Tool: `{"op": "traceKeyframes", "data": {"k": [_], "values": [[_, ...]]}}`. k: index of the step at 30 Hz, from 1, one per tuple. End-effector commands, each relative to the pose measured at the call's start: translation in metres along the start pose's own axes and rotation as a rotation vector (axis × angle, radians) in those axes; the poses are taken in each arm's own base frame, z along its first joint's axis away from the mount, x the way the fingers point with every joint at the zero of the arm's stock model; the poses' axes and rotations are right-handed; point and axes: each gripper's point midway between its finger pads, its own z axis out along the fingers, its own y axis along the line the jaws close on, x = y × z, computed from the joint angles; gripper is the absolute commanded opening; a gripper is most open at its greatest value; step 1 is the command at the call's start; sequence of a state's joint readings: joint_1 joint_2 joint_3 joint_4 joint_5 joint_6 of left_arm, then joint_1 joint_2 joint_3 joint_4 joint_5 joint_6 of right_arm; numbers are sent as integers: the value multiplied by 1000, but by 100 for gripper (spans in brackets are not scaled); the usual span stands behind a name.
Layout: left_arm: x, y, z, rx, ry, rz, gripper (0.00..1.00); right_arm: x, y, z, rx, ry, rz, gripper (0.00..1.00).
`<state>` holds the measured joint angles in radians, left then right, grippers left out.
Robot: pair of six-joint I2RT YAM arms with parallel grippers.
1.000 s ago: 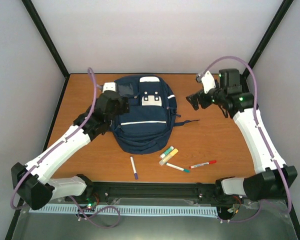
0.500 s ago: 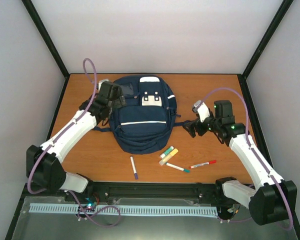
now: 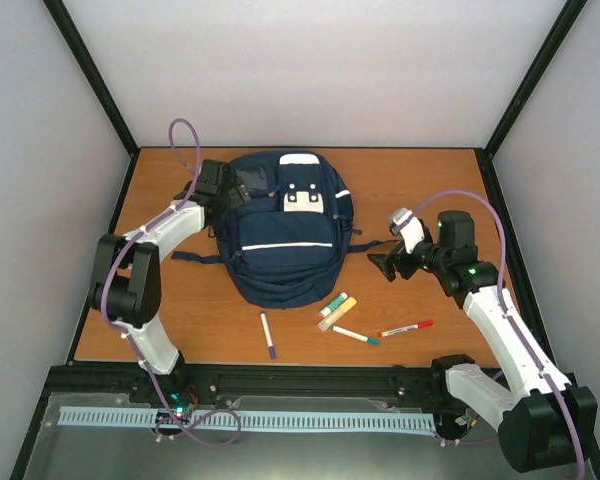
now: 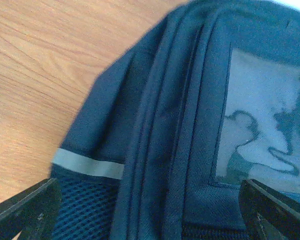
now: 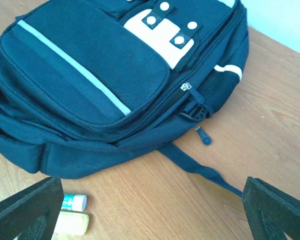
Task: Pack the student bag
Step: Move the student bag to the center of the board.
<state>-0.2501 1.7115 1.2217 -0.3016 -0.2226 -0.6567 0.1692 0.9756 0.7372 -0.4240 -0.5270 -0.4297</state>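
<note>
The student bag (image 3: 285, 235), navy with thin white stripes and white patches, lies flat in the middle of the table. My left gripper (image 3: 236, 192) is open right over its upper left corner. In the left wrist view its fingertips (image 4: 25, 210) straddle the bag's seams, between a mesh side pocket (image 4: 85, 212) and a clear window pocket (image 4: 262, 125). Nothing is pinched. My right gripper (image 3: 382, 264) is open beside the bag's right side, well above bare wood. In the right wrist view the bag's dark strap (image 5: 200, 167) and a zipper pull (image 5: 202, 136) lie ahead of it.
Near the front of the table lie a purple pen (image 3: 267, 335), a green marker (image 3: 333, 304), a yellow highlighter (image 3: 337, 315), a green-tipped pen (image 3: 355, 335) and a red pen (image 3: 406, 328). The green marker (image 5: 72, 202) and highlighter (image 5: 72, 223) also show by my right gripper's left finger.
My left arm has lowered its gripper over the bag's upper left corner. My right gripper has dropped from high at the back right to the bag's right side.
</note>
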Motion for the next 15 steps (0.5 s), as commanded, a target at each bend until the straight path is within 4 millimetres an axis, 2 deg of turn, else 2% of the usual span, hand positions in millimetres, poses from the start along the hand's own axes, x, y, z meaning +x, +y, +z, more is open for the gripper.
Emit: {"op": "traceKeyframes", "data": {"k": [1, 5, 9, 12, 15], "values": [[-7, -34, 13, 175, 1, 18, 100, -5, -5, -5, 0, -50, -7, 100], [15, -66, 31, 318, 120, 54, 98, -4, 11, -5, -123, -36, -59, 100], [31, -101, 45, 375, 186, 119, 95, -7, 7, -6, -101, -36, -69, 100], [35, -130, 51, 403, 180, 165, 95, -5, 4, -6, -75, -34, -74, 100], [30, -151, 59, 401, 168, 175, 96, -3, -7, -6, -13, -18, -83, 100]]}}
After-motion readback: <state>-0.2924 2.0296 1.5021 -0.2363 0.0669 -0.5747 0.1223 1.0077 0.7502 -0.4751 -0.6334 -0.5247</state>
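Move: The student bag's middle lies about 12 cm to the right of the left hand, 9 cm back and some 8 cm lower; its clear window pocket is much nearer, about 4 cm right and 2 cm ahead, just below the fingers. The glue stick is some 21 cm right and 26 cm back, the yellow highlighter just nearer the base, 22 cm right and 28 cm back. From the right hand, the bag's middle is roughly 20 cm left and 8 cm ahead. The student bag's upper left part is pushed to the right by the left hand, which travels about 9 cm right and some 6 cm forward, sinking about 3 cm early on and then staying low. Its open fingers go in over the bag's left edge beside the clear window pocket and bear on the cloth without gripping, while the wrist turns some 20 degrees clockwise. ##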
